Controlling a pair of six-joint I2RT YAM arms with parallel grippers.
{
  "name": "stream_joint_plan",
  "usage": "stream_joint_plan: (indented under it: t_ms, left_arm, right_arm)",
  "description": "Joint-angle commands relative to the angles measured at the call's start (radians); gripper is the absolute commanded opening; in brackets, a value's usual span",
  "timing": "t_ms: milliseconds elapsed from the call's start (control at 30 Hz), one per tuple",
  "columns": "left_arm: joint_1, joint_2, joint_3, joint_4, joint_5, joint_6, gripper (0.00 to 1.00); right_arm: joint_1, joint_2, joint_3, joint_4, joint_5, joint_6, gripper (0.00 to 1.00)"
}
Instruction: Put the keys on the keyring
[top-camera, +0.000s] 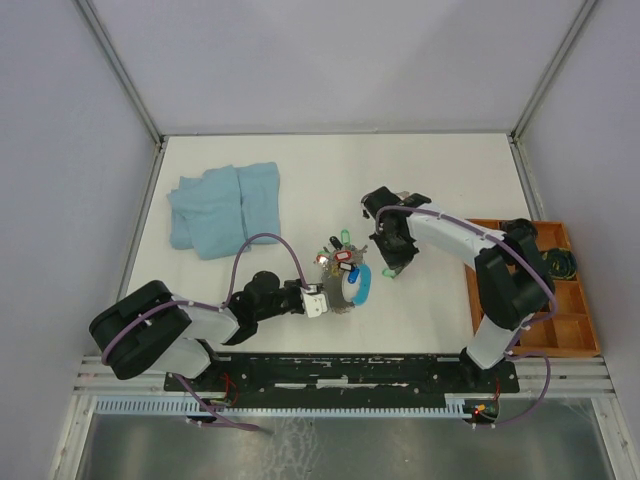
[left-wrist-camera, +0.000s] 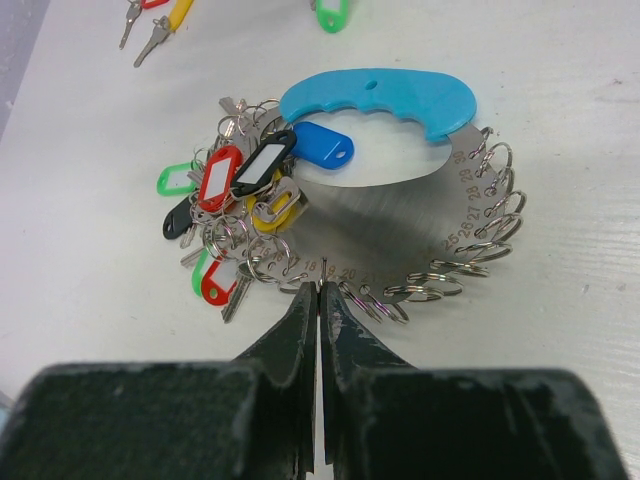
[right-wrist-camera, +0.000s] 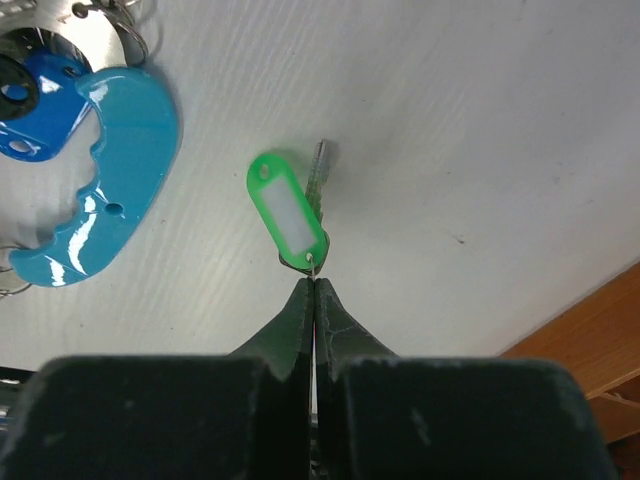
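The keyring (left-wrist-camera: 390, 225) is a numbered steel disc with a blue handle (left-wrist-camera: 385, 98), edged with split rings. Several tagged keys (left-wrist-camera: 235, 190) hang bunched on its back side. My left gripper (left-wrist-camera: 319, 288) is shut on the disc's near edge, pinching a thin ring there. In the top view the left gripper (top-camera: 325, 298) meets the keyring (top-camera: 350, 283) at table centre. A key with a green tag (right-wrist-camera: 288, 212) lies to the right of the blue handle (right-wrist-camera: 100, 190). My right gripper (right-wrist-camera: 314, 283) is shut on the small loop at the tag's near end.
Loose keys with yellow (left-wrist-camera: 165, 25) and green (left-wrist-camera: 332, 14) tags lie beyond the keyring. A light blue cloth (top-camera: 222, 208) is at the back left. A wooden compartment tray (top-camera: 570, 300) stands at the right edge, beside the right arm.
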Motion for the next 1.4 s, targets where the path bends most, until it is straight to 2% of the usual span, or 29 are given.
stream_joint_plan:
  t_ms: [0,133,433,633,933,1367]
  left_arm:
    - [-0.005,-0.021,0.019,0.052,0.019,-0.005,0.03]
    - [-0.006,-0.020,0.020,0.051,0.019,-0.005,0.03]
    - [-0.005,-0.018,0.020,0.052,0.022,-0.005,0.03]
    - [-0.006,-0.022,0.019,0.050,0.018,-0.008,0.03]
    - [-0.006,-0.022,0.021,0.051,0.022,-0.013,0.03]
    - [-0.006,-0.025,0.020,0.051,0.027,-0.015,0.03]
  right_arm:
    - [-0.003,0.090,0.115,-0.173,-0.046,-0.121,0.01]
    - [0.000,0.180,0.191,-0.214,-0.064,-0.155,0.02]
    - [0.002,0.301,0.260,-0.180,-0.067,-0.172,0.05]
    - [0.004,0.304,0.254,-0.139,-0.066,-0.162,0.15]
    - [0.030,0.085,0.097,0.006,-0.044,-0.114,0.30]
    - [0.026,-0.281,-0.362,0.504,-0.013,0.067,0.41]
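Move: The right hand, fingers shut and pointing down, still holds the green-tagged key by its ring above bare table. The spot it is taken to lies about 4 cm below, 1 cm ahead and 1 cm left of that hand. From the right hand, the keyring's blue handle is some 8 cm left and 2 cm back, and the loose yellow-tagged key about 12 cm ahead and 1 cm right. From the left hand the spot is roughly 13 cm right and 5 cm ahead. The right hand sinks about 4 cm, easing slightly left as its fingers swing back to point straight down, and brings the green-tagged key down onto the bare table to the right of the keyring's handle. There the fingers start to part and let go of the ring, then the hand rises some 3 cm and draws back a little, the fingers still opening to nearly half and tilting about 25 degrees forward. ##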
